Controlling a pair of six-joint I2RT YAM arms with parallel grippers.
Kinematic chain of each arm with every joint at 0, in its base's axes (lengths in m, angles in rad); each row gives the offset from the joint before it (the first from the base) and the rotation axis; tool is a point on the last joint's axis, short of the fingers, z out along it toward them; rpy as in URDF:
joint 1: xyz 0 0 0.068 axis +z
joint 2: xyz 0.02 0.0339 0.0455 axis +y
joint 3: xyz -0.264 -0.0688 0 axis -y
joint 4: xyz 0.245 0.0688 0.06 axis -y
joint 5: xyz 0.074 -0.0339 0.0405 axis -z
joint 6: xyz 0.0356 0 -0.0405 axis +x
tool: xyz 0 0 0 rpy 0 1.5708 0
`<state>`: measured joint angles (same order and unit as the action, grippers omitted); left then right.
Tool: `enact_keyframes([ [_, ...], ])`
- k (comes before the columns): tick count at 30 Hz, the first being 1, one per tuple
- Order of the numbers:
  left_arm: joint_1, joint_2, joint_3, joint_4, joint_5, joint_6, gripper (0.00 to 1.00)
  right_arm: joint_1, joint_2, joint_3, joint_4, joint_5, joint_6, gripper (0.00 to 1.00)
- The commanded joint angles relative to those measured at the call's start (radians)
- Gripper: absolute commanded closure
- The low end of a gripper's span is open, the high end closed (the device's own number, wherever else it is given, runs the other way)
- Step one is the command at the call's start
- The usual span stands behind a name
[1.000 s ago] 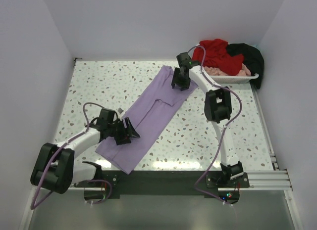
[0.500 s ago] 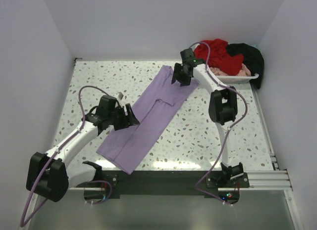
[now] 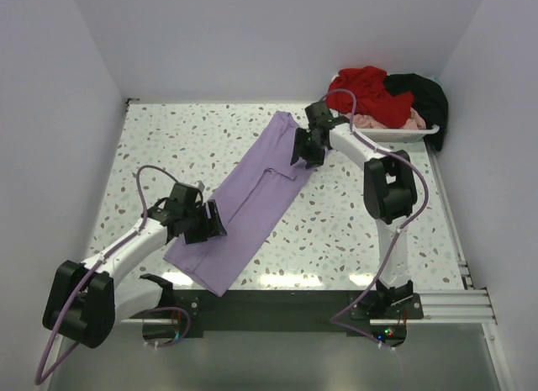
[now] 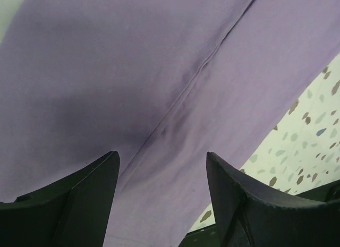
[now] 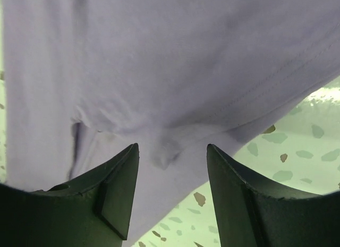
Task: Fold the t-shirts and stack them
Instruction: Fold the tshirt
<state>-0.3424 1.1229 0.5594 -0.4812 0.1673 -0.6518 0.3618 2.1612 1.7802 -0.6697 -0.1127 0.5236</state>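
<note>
A lavender t-shirt (image 3: 252,198) lies folded into a long strip, slanting from the table's near left to the far middle. My left gripper (image 3: 208,221) is open, low over the strip's near left part; purple cloth (image 4: 159,98) shows between the fingers. My right gripper (image 3: 304,149) is open over the strip's far right edge, with cloth (image 5: 170,71) under it. Red (image 3: 366,87), black (image 3: 424,97) and pale pink (image 3: 370,120) shirts are heaped at the far right.
The heap rests on a white tray (image 3: 403,134) at the far right corner. White walls close the table on the left, back and right. The speckled tabletop (image 3: 353,231) shows right of the strip, and the dark front rail (image 3: 277,311) runs along the near edge.
My left gripper rose and swung left, then dropped back onto the strip's near part. My right gripper moved a little nearer along the strip's far end. The shirt lies as before.
</note>
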Motion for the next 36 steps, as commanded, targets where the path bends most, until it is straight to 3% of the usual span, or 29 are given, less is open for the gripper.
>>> enact_keyframes([
  [1, -0.003, 0.011, -0.044, 0.062, 0.041, -0.006, 0.29, 0.002, 0.021, -0.011, 0.032, -0.012, 0.007, 0.43],
  [10, -0.015, 0.037, -0.115, 0.148, 0.130, -0.078, 0.32, -0.003, 0.167, 0.112, -0.063, 0.068, 0.009, 0.43],
  [18, -0.139, 0.072, -0.135, 0.233, 0.127, -0.215, 0.34, -0.021, 0.305, 0.271, -0.137, 0.099, 0.007, 0.44],
  [28, -0.305, 0.199, 0.003, 0.315, 0.077, -0.353, 0.34, -0.047, 0.426, 0.519, -0.189, 0.091, -0.007, 0.44],
  [36, -0.421, 0.429, 0.158, 0.430, 0.127, -0.413, 0.34, -0.064, 0.466, 0.591, -0.162, 0.058, 0.003, 0.43],
])
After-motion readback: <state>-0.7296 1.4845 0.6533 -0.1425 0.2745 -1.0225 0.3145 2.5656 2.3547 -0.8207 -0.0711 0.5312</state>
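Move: Just under both open grippers lies the diagonal strip of folded t-shirt, about 3 cm below the left hand and 4 cm below the right. From the left hand the shirt's middle is some 11 cm ahead and 10 cm right, its near end about 13 cm back and 4 cm left. From the right hand that middle is roughly 19 cm back and 18 cm left, and the laundry basket some 20 cm ahead and 26 cm right. Lowering both part-open grippers onto the shirt, the left about 2 cm and the right nearly 4 cm, then dragging: the left sweeps its near part some 14 cm to the right, rolling slightly as its left side dips. The right slides forward about 10 cm on the far part towards the shirt's far end. The fingers rest on the cloth without pinching. ##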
